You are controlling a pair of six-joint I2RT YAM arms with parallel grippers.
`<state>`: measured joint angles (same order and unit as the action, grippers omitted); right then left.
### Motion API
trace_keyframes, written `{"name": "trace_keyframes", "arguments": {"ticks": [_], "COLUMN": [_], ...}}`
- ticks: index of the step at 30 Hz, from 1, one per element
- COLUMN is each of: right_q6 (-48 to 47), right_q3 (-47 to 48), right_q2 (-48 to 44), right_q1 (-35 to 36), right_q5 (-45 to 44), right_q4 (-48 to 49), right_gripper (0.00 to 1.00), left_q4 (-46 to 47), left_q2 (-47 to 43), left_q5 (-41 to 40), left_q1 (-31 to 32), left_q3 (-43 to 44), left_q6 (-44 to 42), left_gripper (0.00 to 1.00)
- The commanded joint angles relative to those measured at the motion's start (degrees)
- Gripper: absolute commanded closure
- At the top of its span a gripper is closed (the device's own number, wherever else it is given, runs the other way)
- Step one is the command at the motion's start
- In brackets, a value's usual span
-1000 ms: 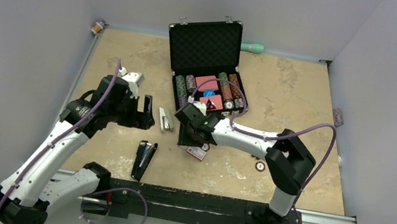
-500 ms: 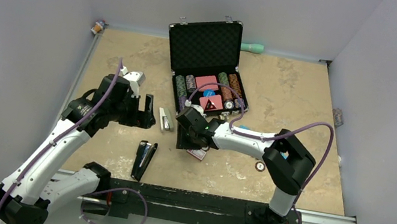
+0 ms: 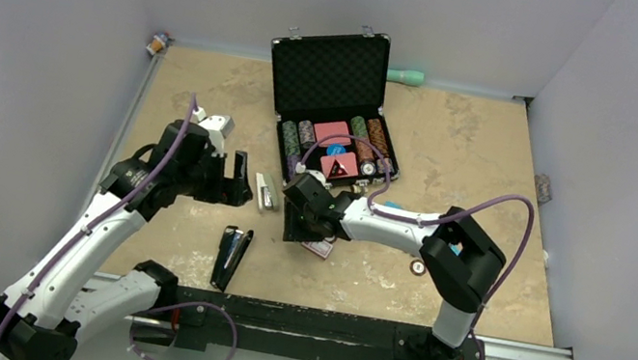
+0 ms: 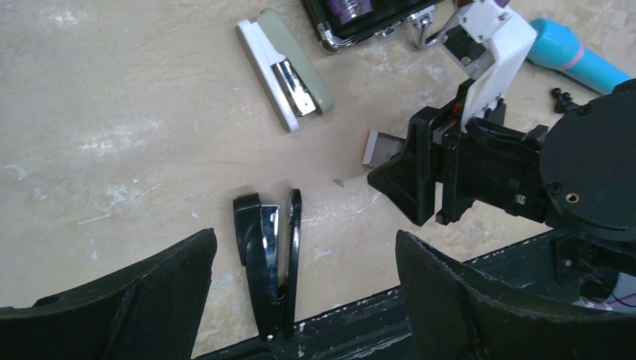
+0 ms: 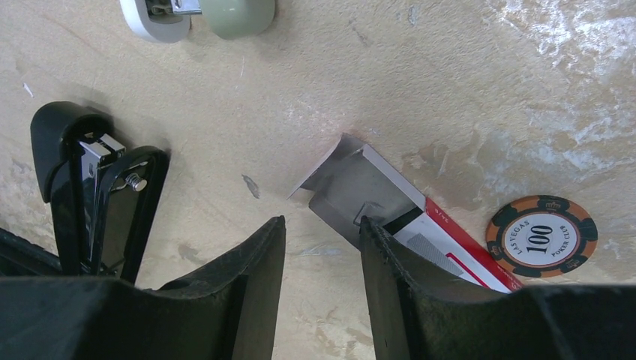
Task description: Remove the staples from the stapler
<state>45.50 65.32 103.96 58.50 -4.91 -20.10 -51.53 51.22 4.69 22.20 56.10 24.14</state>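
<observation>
The black stapler [image 3: 230, 258] lies near the table's front edge, hinged open in a narrow V with its silvery rail showing [image 4: 266, 259]. It also shows at the left of the right wrist view [image 5: 90, 187]. My left gripper [image 3: 236, 184] hovers behind and above it, jaws wide open and empty [image 4: 305, 236]. My right gripper [image 3: 296, 223] is low over the table to the stapler's right, open with a narrow gap and empty [image 5: 321, 221]. Its right finger [image 5: 397, 285] overlaps the grey flap of a red-and-white box [image 5: 442, 240].
A small green-and-white stapler [image 3: 267, 191] lies between the grippers. An open black case of poker chips [image 3: 331, 114] stands behind. A loose poker chip [image 3: 418, 267] lies right of the box [image 3: 316, 246]. A teal tube [image 3: 405, 76] lies by the back wall.
My right gripper has shifted a little away from the case. The left arm has barely moved.
</observation>
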Motion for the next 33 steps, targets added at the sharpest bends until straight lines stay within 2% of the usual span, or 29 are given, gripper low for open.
{"name": "trace_keyframes", "arguments": {"ticks": [1, 5, 10, 18, 20, 23, 24, 27, 29, 30, 33], "right_q6": [-1.4, -1.7, -2.1, -2.4, -2.4, -2.5, -2.5, -2.6, -2.8, -2.9, -2.8], "right_q3": [1.7, 3.2, 0.9, -1.5, -2.3, -3.6, -4.3, -6.4, -7.3, -7.7, -8.7], "right_q2": [-3.2, -4.3, -6.1, -8.3, -9.0, -10.4, -10.8, -12.4, -13.5, -13.9, -14.8], "right_q1": [0.0, -0.4, -0.9, -1.2, -1.7, -3.5, -4.4, -7.3, -8.6, -9.1, -10.1], "right_q5": [1.0, 1.1, 2.0, 3.9, 4.7, 7.7, 9.2, 13.0, 16.2, 17.7, 21.8], "right_q4": [0.7, -0.7, 0.5, 3.7, 4.6, 6.2, 6.8, 8.7, 9.9, 10.4, 11.9], "right_gripper": [0.5, 0.38, 0.34, 0.33, 0.25, 0.2, 0.2, 0.19, 0.19, 0.19, 0.19], "left_q4": [7.2, 15.2, 17.6, 23.7, 25.9, 32.3, 34.2, 39.8, 43.7, 45.9, 56.2], "left_q2": [-1.4, -4.5, -6.9, -8.0, -8.1, -8.8, -9.3, -12.0, -13.7, -14.6, -16.3], "left_q5": [6.1, 11.9, 12.5, 14.7, 15.7, 18.8, 19.6, 22.1, 23.5, 24.3, 26.7], "left_q1": [-0.2, -0.2, -0.2, -0.3, -0.2, -0.2, -0.2, -0.3, -0.2, -0.2, -0.2], "left_q3": [-3.4, -8.6, -11.1, -17.2, -19.1, -22.7, -24.4, -28.5, -31.5, -33.0, -39.2], "left_q6": [5.1, 10.0, 11.6, 14.5, 15.6, 18.1, 19.0, 21.3, 23.6, 24.8, 30.0], "left_gripper": [0.09, 0.15, 0.2, 0.39, 0.43, 0.5, 0.53, 0.72, 0.94, 1.0, 1.0]}}
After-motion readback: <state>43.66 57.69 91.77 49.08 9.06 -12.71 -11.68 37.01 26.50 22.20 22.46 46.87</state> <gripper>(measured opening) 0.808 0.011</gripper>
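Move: The staple box with its open tray lies about 18 cm to the left hand's right, level with it and some 18 cm below; the black stapler is about 8 cm back and 2 cm left, the white-green stapler 10 cm ahead and 4 cm right. From the right hand, low over the tray, the box's middle is about 4 cm right, 2 cm below; a poker chip stands 9 cm right and 2 cm ahead. Left hand shuts, sweeping about 7 cm right and down towards the staple box; right opens, rising 6 cm. ##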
